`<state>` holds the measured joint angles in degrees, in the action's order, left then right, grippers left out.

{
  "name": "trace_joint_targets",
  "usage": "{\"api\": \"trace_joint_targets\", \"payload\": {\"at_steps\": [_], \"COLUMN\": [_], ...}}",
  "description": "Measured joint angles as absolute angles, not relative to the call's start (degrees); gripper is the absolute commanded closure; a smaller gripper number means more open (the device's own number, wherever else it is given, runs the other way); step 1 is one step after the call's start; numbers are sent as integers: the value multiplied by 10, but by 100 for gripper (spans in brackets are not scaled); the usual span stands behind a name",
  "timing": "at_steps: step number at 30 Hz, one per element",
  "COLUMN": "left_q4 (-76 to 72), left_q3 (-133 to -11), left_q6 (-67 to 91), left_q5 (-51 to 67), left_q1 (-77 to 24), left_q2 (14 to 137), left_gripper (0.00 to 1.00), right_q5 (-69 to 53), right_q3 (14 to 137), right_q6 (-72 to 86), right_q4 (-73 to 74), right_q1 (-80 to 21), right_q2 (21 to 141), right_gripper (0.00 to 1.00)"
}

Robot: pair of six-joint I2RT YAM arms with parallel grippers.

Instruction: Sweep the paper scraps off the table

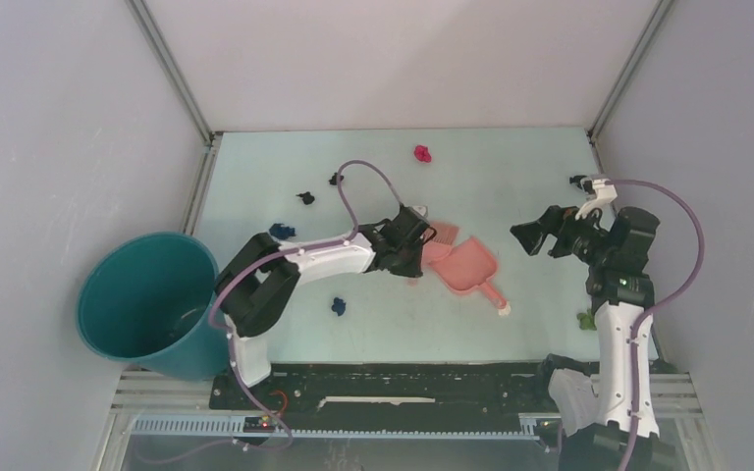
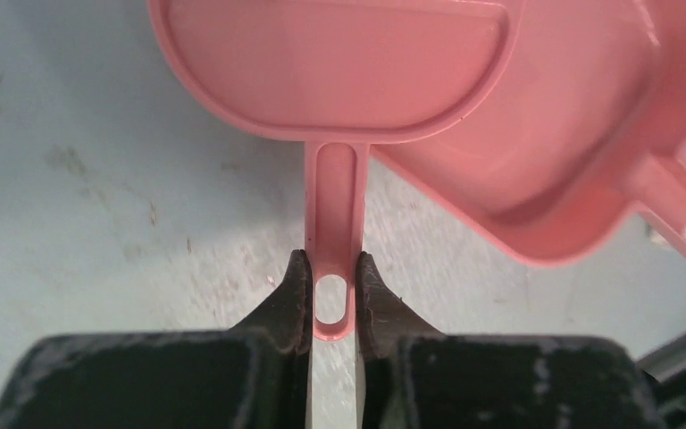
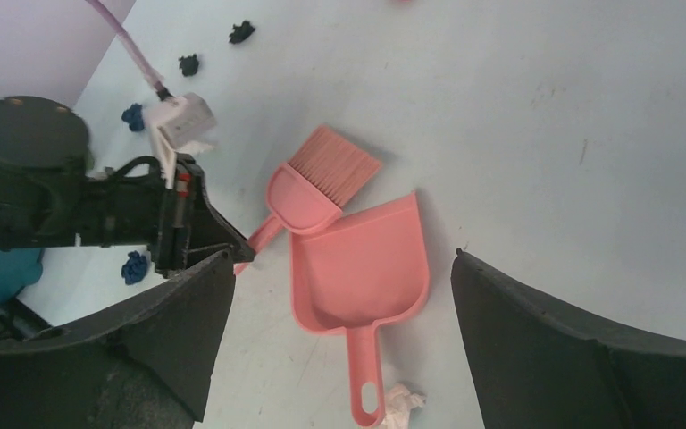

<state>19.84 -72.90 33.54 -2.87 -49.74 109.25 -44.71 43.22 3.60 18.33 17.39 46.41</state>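
The salmon-pink brush [image 2: 330,63] lies on the table [image 1: 511,177], and my left gripper [image 2: 331,290] is shut on the end of its thin handle. In the top view the left gripper [image 1: 414,245] sits just left of the brush [image 1: 442,234]. The brush head rests against the pink dustpan [image 1: 469,265]. My right gripper [image 1: 535,231] hovers open to the right of the dustpan, with nothing between its fingers [image 3: 572,349]. Paper scraps lie scattered: magenta [image 1: 421,153], black [image 1: 305,197], dark blue [image 1: 339,305], green [image 1: 585,319], and white [image 3: 402,402] beside the dustpan handle.
A round teal bucket [image 1: 147,304] stands off the table's near left corner. Grey walls with metal rails close in the back and both sides. More dark scraps [image 1: 281,231] lie behind my left arm, and one in front of it.
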Motion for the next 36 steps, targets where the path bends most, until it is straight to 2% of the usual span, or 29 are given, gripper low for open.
{"api": "trace_joint_targets", "payload": {"at_steps": [10, 15, 18, 22, 30, 36], "left_q4": [82, 23, -9, -37, -54, -58], "left_q3": [-633, -625, -625, -626, -626, -626], "left_q6": [475, 538, 566, 592, 616, 625], "left_q5": [-17, -10, -8, 4, 7, 6], "left_q1": [-509, -521, -537, -551, -564, -578], "left_q2": [986, 984, 984, 984, 982, 969], "left_gripper": [100, 100, 100, 100, 100, 100], "right_q5": [-450, -456, -456, -443, -371, -342], "right_q3": [432, 432, 430, 426, 411, 401], "right_q6": [34, 64, 87, 113, 137, 145], "right_q4": [188, 173, 159, 132, 93, 73], "right_q1": [88, 41, 17, -30, -60, -57], "right_q2": [555, 602, 621, 630, 626, 616], "right_gripper": [21, 11, 11, 15, 28, 54]}}
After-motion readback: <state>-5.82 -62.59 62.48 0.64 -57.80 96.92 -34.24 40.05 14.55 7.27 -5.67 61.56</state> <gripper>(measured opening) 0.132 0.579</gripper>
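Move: The left hand already grips the brush's handle end down at the table; the right gripper it is taken to is open about 24 cm to its right, 2 cm farther out and 20 cm higher. From the right hand, the brush's middle lies some 19 cm left, 5 cm ahead and 20 cm below; the dustpan's scoop about 11 cm left, 2 cm ahead and 21 cm below, and the white scrap by its handle 3 cm left, 10 cm back and 22 cm below. Keeping its grip on the handle end, the left hand lifts the brush about 11 cm and carries it some 9 cm right and a little back over the dustpan, rolling roughly 35 degrees so its fingers swing round towards the right gripper. The right hand comes to meet it, about 10 cm left and 6–7 cm down with its fingers tipping down some 15 degrees, then eases slightly back right and forward as it partly closes astride the brush near where handle meets head; a grip there can't be made out yet. ##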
